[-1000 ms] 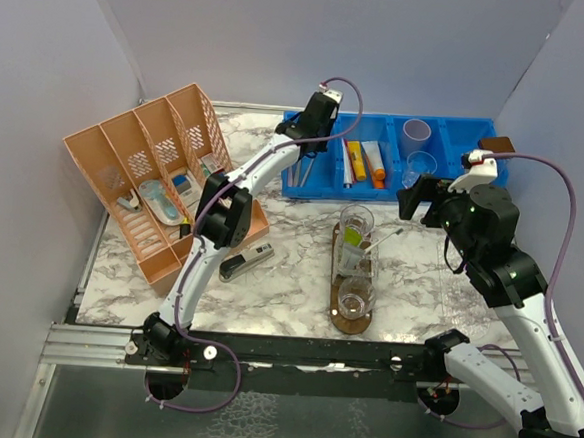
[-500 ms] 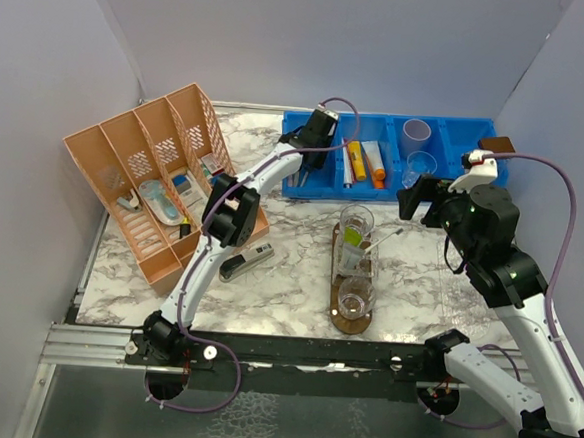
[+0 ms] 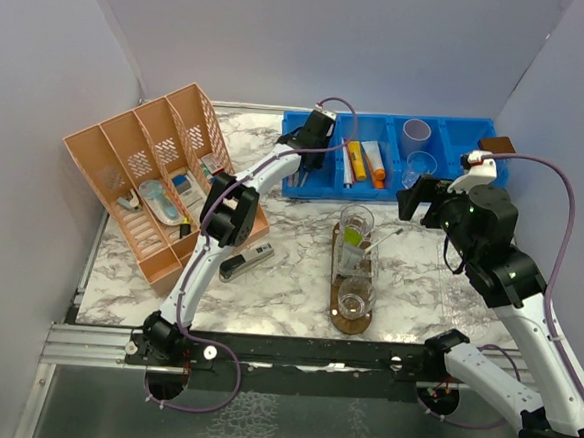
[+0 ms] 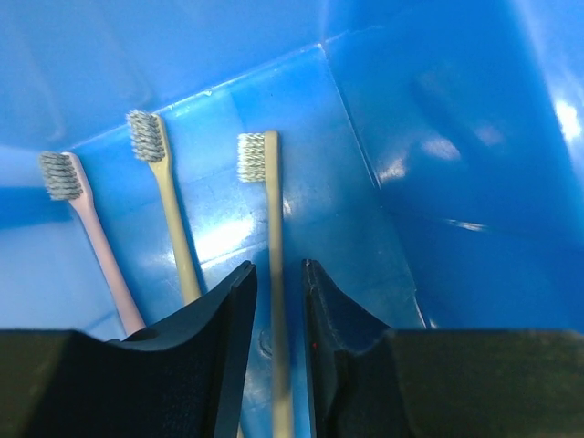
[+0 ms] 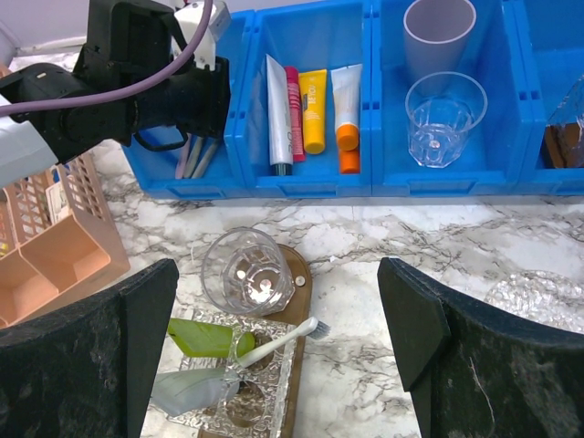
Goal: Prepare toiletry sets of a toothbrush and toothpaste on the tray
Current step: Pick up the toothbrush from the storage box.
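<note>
My left gripper (image 3: 312, 145) reaches down into the left compartment of the blue bin (image 3: 334, 190). Its jaws (image 4: 278, 266) are open and narrow, straddling the handle of a beige toothbrush (image 4: 272, 228) with a thin gap on each side. A second beige toothbrush (image 4: 169, 210) and a pink one (image 4: 87, 219) lie beside it. On the dark wooden tray (image 5: 294, 274) stand an empty clear tumbler (image 5: 248, 272) and a textured glass (image 5: 242, 392) holding a white toothbrush (image 5: 278, 342) and a lime green tube (image 5: 205, 338). My right gripper (image 5: 276, 269) hangs wide open above the tray, holding nothing.
Toothpaste tubes (image 5: 313, 109) lie in the bin's second compartment. A clear cup (image 5: 444, 119) and a purple cup (image 5: 439, 32) sit in the third. An orange divided basket (image 3: 144, 184) stands at the left, with a dark stapler-like item (image 3: 244, 264) on the marble beside it.
The left gripper has dropped from above the bin into its left compartment, around the beige toothbrush. The right arm has not moved.
</note>
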You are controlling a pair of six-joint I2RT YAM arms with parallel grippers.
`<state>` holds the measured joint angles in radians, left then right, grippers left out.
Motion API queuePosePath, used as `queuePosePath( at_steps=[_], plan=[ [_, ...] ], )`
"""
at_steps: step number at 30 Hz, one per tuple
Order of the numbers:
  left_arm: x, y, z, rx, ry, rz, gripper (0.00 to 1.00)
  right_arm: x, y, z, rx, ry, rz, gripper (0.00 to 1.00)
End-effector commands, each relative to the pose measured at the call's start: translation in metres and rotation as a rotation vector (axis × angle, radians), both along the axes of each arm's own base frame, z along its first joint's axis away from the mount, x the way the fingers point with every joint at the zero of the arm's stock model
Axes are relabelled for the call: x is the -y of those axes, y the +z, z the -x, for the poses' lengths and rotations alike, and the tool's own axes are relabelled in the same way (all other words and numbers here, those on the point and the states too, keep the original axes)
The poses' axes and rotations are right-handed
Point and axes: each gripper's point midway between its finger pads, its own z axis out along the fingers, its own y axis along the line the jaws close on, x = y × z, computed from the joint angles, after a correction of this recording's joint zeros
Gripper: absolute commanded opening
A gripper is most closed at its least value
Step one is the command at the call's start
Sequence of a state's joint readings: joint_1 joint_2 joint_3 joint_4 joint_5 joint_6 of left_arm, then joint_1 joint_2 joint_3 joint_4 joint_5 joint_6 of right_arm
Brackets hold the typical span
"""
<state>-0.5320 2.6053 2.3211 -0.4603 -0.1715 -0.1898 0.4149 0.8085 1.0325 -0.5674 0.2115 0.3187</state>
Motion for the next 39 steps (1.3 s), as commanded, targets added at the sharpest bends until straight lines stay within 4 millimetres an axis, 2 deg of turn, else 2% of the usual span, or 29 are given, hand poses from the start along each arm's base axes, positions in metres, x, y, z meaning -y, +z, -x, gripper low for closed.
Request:
queuePosePath(
  at_steps=[1,4,7,11,18,27,35,39],
  plan=[
    [-0.016,-0.04,0.03,-0.145,-0.004,-0.065,0.25,-0.002,0.007,0.001,0.026,0.012,-0.03,0.92],
    [-0.016,-0.043,0.032,-0.156,-0.002,-0.057,0.11,-0.002,0.008,0.002,0.027,0.014,-0.03,0.92],
    [-0.016,-0.038,0.029,-0.147,-0.001,-0.053,0.02,-0.002,0.009,0.003,0.029,0.014,-0.033,0.92],
    [-0.013,-0.012,0.02,-0.097,-0.007,-0.041,0.0,-0.001,0.009,0.004,0.029,0.009,-0.031,0.92],
    [-0.014,0.063,0.009,0.019,0.011,0.016,0.0,-0.003,0.008,0.002,0.029,0.016,-0.032,0.92],
    [-0.008,0.149,0.018,0.11,0.004,0.149,0.0,-0.004,0.012,0.006,0.04,0.032,-0.039,0.92],
    [0.005,0.231,0.052,0.147,-0.073,0.333,0.0,-0.005,0.021,0.018,0.042,0.058,-0.063,0.92],
    [0.013,0.268,0.083,0.149,-0.168,0.434,0.0,-0.022,0.02,0.028,0.019,0.155,-0.1,0.92]
  ],
)
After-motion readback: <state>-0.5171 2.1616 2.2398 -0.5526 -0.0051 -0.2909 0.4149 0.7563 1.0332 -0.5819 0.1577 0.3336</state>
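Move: The left hand is already down inside the storage box's left compartment, with partly open fingers astride the rightmost toothbrush; that brush's middle lies about 3 cm back and 1 cm below. A tan toothbrush lies roughly 4 cm to its left and a pink one 7 cm to its left, both also 3 cm back. Past the divider, a white tube is some 6 cm right of the hand and 2 cm back. From the right hand the rightmost toothbrush lies about 27 cm ahead, 20 cm left and 27 cm below. The left fingers close on the rightmost toothbrush, pinching its handle a few centimetres behind the bristles, then keep their hold while the hand lifts, slowly at first and then fast, about 22 cm up out of the box. Near the top it also draws back some 5 cm, its left side rolling down about 15 degrees and the fingertips tipping up slightly. ##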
